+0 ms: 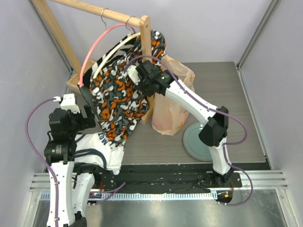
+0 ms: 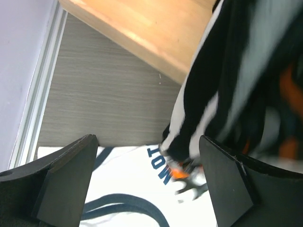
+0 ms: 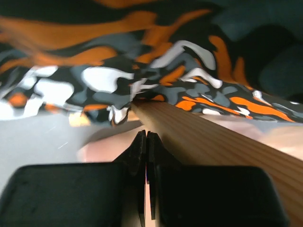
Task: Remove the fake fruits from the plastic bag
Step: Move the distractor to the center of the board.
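Note:
The plastic bag (image 1: 173, 111), thin and peach-beige, stands just right of the wooden rack post (image 1: 146, 33). The fake fruits are hidden; none shows in any view. My right gripper (image 1: 138, 74) is up beside that post, against the orange-black-white patterned cloth (image 1: 118, 94), left of the bag's top. In the right wrist view its jaws (image 3: 146, 136) are pressed together with nothing visible between them, the post (image 3: 213, 137) alongside on the right and a blurred peach surface (image 3: 104, 147) beneath. My left gripper (image 1: 80, 111) hangs open at the left, over a white printed shirt (image 2: 132, 189), well away from the bag.
A round grey-green plate (image 1: 196, 142) lies on the table right of the bag. The rack's wooden base (image 2: 151, 33) and hangers (image 1: 106, 42) fill the back left. The white shirt (image 1: 102, 151) lies at the front left. Walls close in both sides.

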You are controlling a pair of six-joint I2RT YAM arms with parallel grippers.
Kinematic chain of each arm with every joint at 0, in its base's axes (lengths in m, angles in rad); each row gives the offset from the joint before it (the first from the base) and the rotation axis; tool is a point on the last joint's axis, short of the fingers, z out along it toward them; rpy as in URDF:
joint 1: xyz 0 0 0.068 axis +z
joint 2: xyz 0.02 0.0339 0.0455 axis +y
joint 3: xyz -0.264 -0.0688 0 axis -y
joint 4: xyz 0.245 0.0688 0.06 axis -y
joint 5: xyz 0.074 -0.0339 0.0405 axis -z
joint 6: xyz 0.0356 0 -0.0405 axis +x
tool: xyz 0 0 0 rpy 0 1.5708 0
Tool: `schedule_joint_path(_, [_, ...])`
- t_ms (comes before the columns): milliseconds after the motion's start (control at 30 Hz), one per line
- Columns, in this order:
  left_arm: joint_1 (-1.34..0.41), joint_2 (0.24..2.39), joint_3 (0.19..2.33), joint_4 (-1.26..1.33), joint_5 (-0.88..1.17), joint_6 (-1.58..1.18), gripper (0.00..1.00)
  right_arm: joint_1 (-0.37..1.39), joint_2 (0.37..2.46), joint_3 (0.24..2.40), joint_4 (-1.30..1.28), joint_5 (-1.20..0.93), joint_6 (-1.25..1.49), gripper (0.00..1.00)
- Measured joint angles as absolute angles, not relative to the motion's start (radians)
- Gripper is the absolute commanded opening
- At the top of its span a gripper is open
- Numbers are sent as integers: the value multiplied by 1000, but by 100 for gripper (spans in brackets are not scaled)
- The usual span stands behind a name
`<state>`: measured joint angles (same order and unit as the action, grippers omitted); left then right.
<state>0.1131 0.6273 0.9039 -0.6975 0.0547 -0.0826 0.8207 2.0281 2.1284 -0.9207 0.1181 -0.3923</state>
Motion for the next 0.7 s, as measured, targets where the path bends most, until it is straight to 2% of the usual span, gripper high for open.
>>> schedule_joint_path(200, [114,641,904,-720,84,-70,94,660,2221,2280,-823,172,-449,1])
schedule_joint_path(400, [114,682,911,-725,174,-72,93,584,2328,2286,-725,212,-553,2])
schedule_joint_path(467, [115,697,941,-734,253,-72,94,580,2317,2278,-725,197,-541,14])
schedule_joint_path(500, [115,709,961,-738,292,-74,94,582,2298,2266,-726,169,-524,35])
schedule_joint_path(533, [115,727,995,-739,361,-77,94,587,2262,2244,-738,122,-505,46])
schedule_joint_path(567, [116,742,1029,-737,413,-81,93,591,2223,2227,-752,85,-482,62])
schedule_joint_path(700, [103,824,1186,-728,615,-105,90,612,1948,2115,-794,-103,-429,75])
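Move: The rack's near post stands close beside the right hand's shut fingers, about 4 cm to its right and roughly level with it. The rack's patterned cloth hangs some 9 cm to this hand's left, and the plastic bag stands about 13 cm to its right, its middle some 8 cm lower. From the left hand, which is open at the rack's left side, the post is about 12 cm ahead and 25 cm to the right. Forward and to the right, the right hand pushes the rack's near post with its shut gripper, some 15 cm forward while sinking about 6. It then draws back about 10 cm, rising well above its start as the fingers open. Late on, the open left hand swings right about 9 cm, rises and turns some 30 degrees clockwise. ##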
